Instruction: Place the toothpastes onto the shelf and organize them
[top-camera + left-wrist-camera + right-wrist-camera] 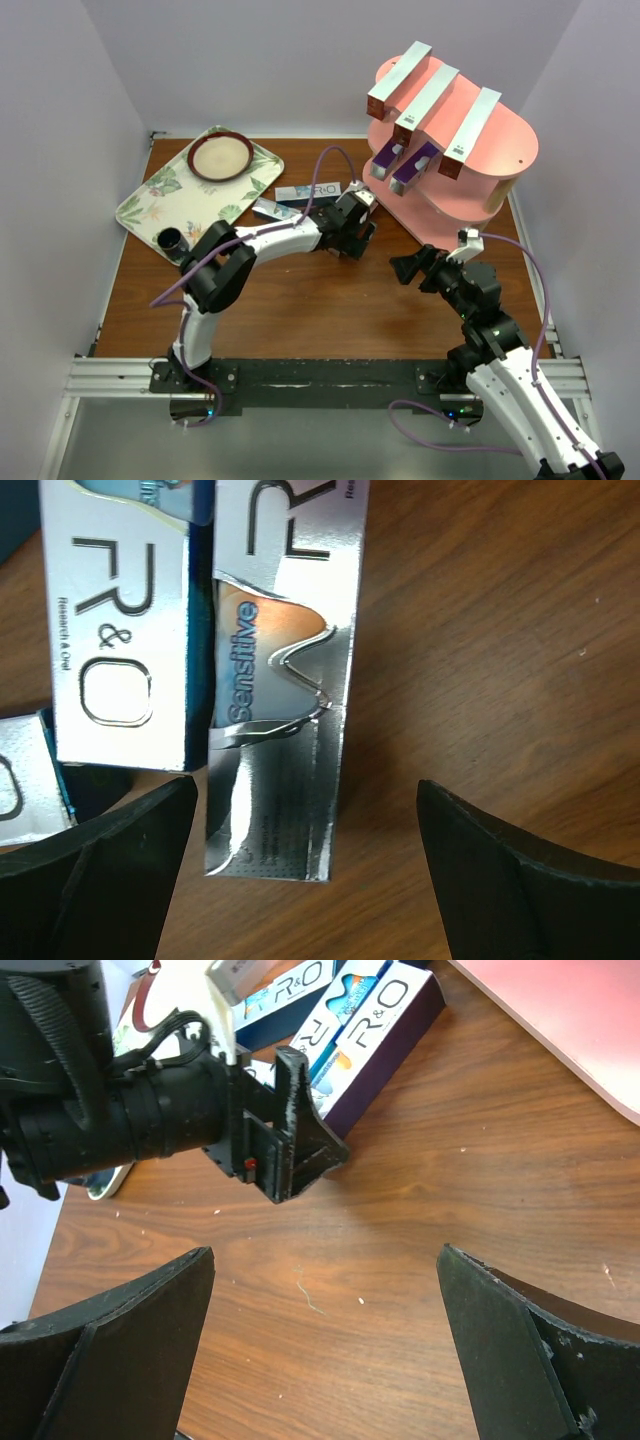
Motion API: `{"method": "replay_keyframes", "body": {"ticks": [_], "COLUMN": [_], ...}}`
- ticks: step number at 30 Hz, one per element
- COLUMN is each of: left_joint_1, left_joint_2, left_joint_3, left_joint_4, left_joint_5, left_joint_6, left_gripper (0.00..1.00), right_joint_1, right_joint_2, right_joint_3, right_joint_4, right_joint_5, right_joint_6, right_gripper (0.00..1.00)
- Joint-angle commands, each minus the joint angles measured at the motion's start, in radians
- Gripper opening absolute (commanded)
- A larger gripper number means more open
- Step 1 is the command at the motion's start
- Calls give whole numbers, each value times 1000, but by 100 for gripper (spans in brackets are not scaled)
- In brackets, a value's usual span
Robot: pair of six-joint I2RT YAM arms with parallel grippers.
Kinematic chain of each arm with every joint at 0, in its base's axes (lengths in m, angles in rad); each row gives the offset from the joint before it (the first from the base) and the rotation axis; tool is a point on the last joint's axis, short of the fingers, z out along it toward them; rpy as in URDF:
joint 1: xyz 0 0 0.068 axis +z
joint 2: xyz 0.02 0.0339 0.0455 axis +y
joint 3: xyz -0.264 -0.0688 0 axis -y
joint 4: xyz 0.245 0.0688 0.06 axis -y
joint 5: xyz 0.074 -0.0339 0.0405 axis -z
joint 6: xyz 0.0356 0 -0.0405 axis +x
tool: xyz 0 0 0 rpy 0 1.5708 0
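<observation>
The pink shelf (500, 150) stands at the back right. Three silver-and-red toothpastes (428, 100) lie across its top board and two purple ones (400, 165) on the board below. More toothpastes (305, 192) lie on the table left of the shelf. My left gripper (355, 225) hangs open over them. In the left wrist view a silver "Sensitive" box (285, 710) reaches in between the open fingers of my left gripper (305, 785), with an R&O box (120, 650) beside it. My right gripper (415, 270) is open over bare wood (325, 1250), facing the left gripper (290, 1130) and the boxes (350, 1020).
A leaf-patterned tray (160, 200) lies at the back left, holding a red-rimmed bowl (221, 157) and a small dark cup (171, 241). White walls close in the table on three sides. The shelf's bottom board (560, 1020) lies close ahead of my right gripper.
</observation>
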Motion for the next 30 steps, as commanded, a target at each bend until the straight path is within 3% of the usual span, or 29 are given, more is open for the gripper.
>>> {"method": "replay_keyframes", "body": {"ticks": [1,12,16,19,30], "left_joint_1": [-10,-10,-11,-11,-11], "left_joint_2": [39,131,106,51,-280], "left_joint_3": [74,146,110,41,-356], "left_joint_4": [-17,-29,-11,26,244], "left_joint_5": [12,-80,-56,-24,126], "left_joint_6": [-30,-60,-76,-93,-202], "left_gripper": [95,83,66,57,52], "right_joint_1": [3,3,3,3,3], "right_joint_2": [-8,0,0,5,32], "right_joint_3": [-14,-25,-26,-25,-28], "right_joint_4": [-1,11,10,14,59], "right_joint_5": [14,3,-6,-9,-52], "right_joint_6": [-14,-8,-17,-26,-43], "right_gripper": [98,98,98,98,98]}}
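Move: The Sensitive toothpaste, the right-hand box of the slanting pair, has its near end between my open left fingers; its middle lies about 4 cm ahead, 2 cm right and 3 cm below that hand. The other slanting toothpaste is roughly 8 cm ahead and 1 cm left. The left toothpaste lies about 6 cm ahead and 12 cm left, the back toothpaste 12 cm ahead and 8 cm left. From my right hand, the Sensitive toothpaste is some 16 cm ahead, 9 cm left and 15 cm lower. I sink my left hand a little over 2 cm around the near end of the Sensitive toothpaste, easing slightly right and forward, and close my fingers from wide open to about half, pinching the box by its long sides. Then I speed up and draw it back some 5 cm and left about 3 cm, away from the box beside it, staying low. ##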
